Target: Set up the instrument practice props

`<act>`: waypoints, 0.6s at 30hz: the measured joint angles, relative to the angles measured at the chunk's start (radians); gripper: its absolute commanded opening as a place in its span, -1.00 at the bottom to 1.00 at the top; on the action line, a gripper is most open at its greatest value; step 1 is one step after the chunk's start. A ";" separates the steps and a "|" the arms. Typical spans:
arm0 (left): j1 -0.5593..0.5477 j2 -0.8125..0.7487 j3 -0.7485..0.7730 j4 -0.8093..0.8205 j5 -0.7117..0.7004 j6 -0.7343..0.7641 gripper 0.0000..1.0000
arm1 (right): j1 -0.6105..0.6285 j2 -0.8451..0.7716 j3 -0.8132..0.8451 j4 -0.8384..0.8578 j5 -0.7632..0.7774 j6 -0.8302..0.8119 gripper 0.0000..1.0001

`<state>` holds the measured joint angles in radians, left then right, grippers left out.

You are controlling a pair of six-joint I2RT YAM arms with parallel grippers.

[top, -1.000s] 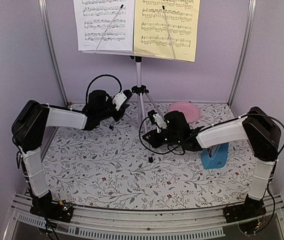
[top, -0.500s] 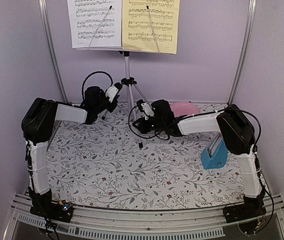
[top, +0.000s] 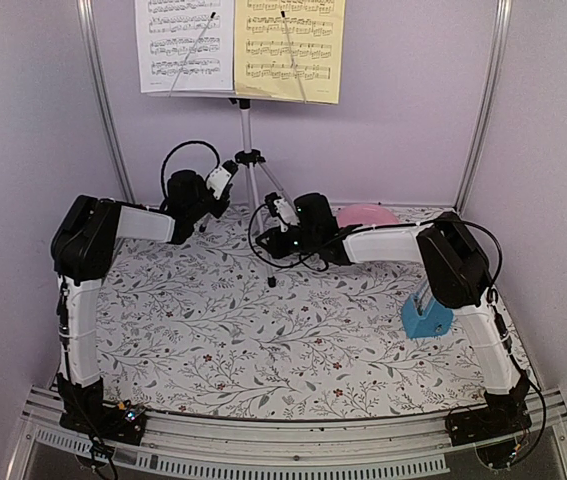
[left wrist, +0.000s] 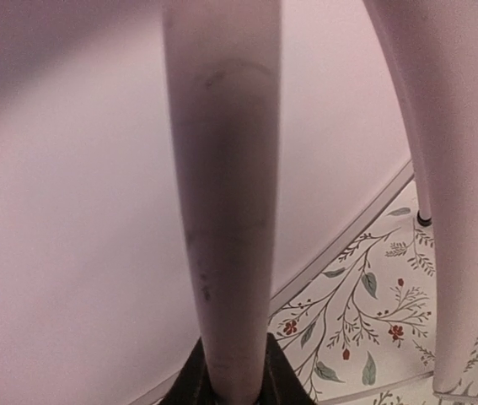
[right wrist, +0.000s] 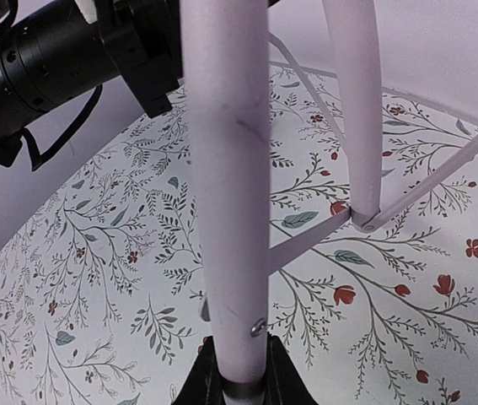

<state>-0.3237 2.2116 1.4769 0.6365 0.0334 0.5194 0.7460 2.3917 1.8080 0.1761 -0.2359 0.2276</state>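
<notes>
The silver tripod music stand (top: 244, 125) stands at the back centre of the floral table. On its desk rest a white sheet (top: 185, 45) and a yellow sheet (top: 288, 45) of music. My left gripper (top: 223, 183) is shut on the stand's left leg (left wrist: 226, 211), which fills the space between its jaws (left wrist: 230, 384). The right gripper (top: 276, 220) is shut on the front leg (right wrist: 226, 169), low by its foot (right wrist: 237, 380). A small blue metronome (top: 427, 312) sits on the table at the right, beside the right arm.
A pink round plate (top: 368, 215) lies at the back right, behind the right forearm. The rear wall and its base rail (left wrist: 340, 249) run close behind the stand's legs. Metal frame posts (top: 103, 110) rise at both back corners. My left arm (right wrist: 53, 59) shows in the right wrist view.
Both arms have carried the stand back and to the left, towards the rear wall. The grips on the two legs have held. The metronome and plate have stayed in place.
</notes>
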 measured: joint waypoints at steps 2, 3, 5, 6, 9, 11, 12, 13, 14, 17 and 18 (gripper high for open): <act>0.001 0.000 -0.002 0.008 -0.003 0.004 -0.32 | -0.001 0.000 0.000 0.001 -0.013 0.000 -0.75; 0.003 0.000 -0.005 0.017 -0.002 0.004 -0.25 | -0.001 0.000 0.000 0.001 -0.017 0.000 -0.70; 0.005 -0.003 -0.023 0.037 -0.009 0.000 -0.08 | -0.003 0.001 0.001 0.003 -0.029 0.000 -0.54; 0.006 -0.005 -0.036 0.044 -0.013 -0.002 0.02 | -0.003 0.002 0.001 0.003 -0.033 0.000 -0.38; 0.008 -0.010 -0.080 0.055 -0.021 -0.017 0.32 | -0.002 0.002 0.002 0.005 -0.043 0.015 -0.05; 0.006 -0.020 -0.119 0.053 -0.028 -0.039 0.48 | 0.001 0.002 0.003 0.006 -0.050 0.017 0.11; 0.004 -0.027 -0.135 0.052 -0.032 -0.040 0.62 | 0.002 0.002 0.003 0.007 -0.052 0.016 0.16; 0.000 -0.040 -0.156 0.052 -0.040 -0.048 0.72 | 0.005 0.002 0.003 0.008 -0.051 0.019 0.21; -0.003 -0.055 -0.179 0.051 -0.047 -0.055 0.82 | 0.008 0.001 0.003 0.009 -0.051 0.017 0.26; -0.016 -0.130 -0.252 0.048 -0.075 -0.098 0.98 | 0.018 -0.022 -0.019 0.007 -0.046 0.014 0.43; -0.020 -0.153 -0.267 0.046 -0.084 -0.108 0.99 | 0.020 -0.042 -0.037 0.006 -0.044 0.012 0.47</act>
<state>-0.3439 2.0586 1.2102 0.6823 -0.0505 0.4118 0.7662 2.3493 1.7710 0.1818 -0.2802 0.2398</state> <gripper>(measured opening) 0.956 0.673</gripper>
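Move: In the left fingers, the music stand's left leg is already pinched; the hub is about 4 cm ahead of that hand, 8 right and 11 above, and the near leg some 12 right, 6 back and 7 lower. The right fingers already hold that near leg at the hand point; from there the hub is roughly 10 ahead, 3 left and 17 up, and the pink plate 27 right, 16 ahead and 10 down. Opening first, the left fingers go nearly fully wide and let go of the left leg; that hand dips, then draws back about 5 cm and slightly left, rising a little at the end. The right fingers part a moment later to some two-thirds, releasing the near leg, and that hand eases back only about 2 cm and starts up, the leg still between its open fingers. ##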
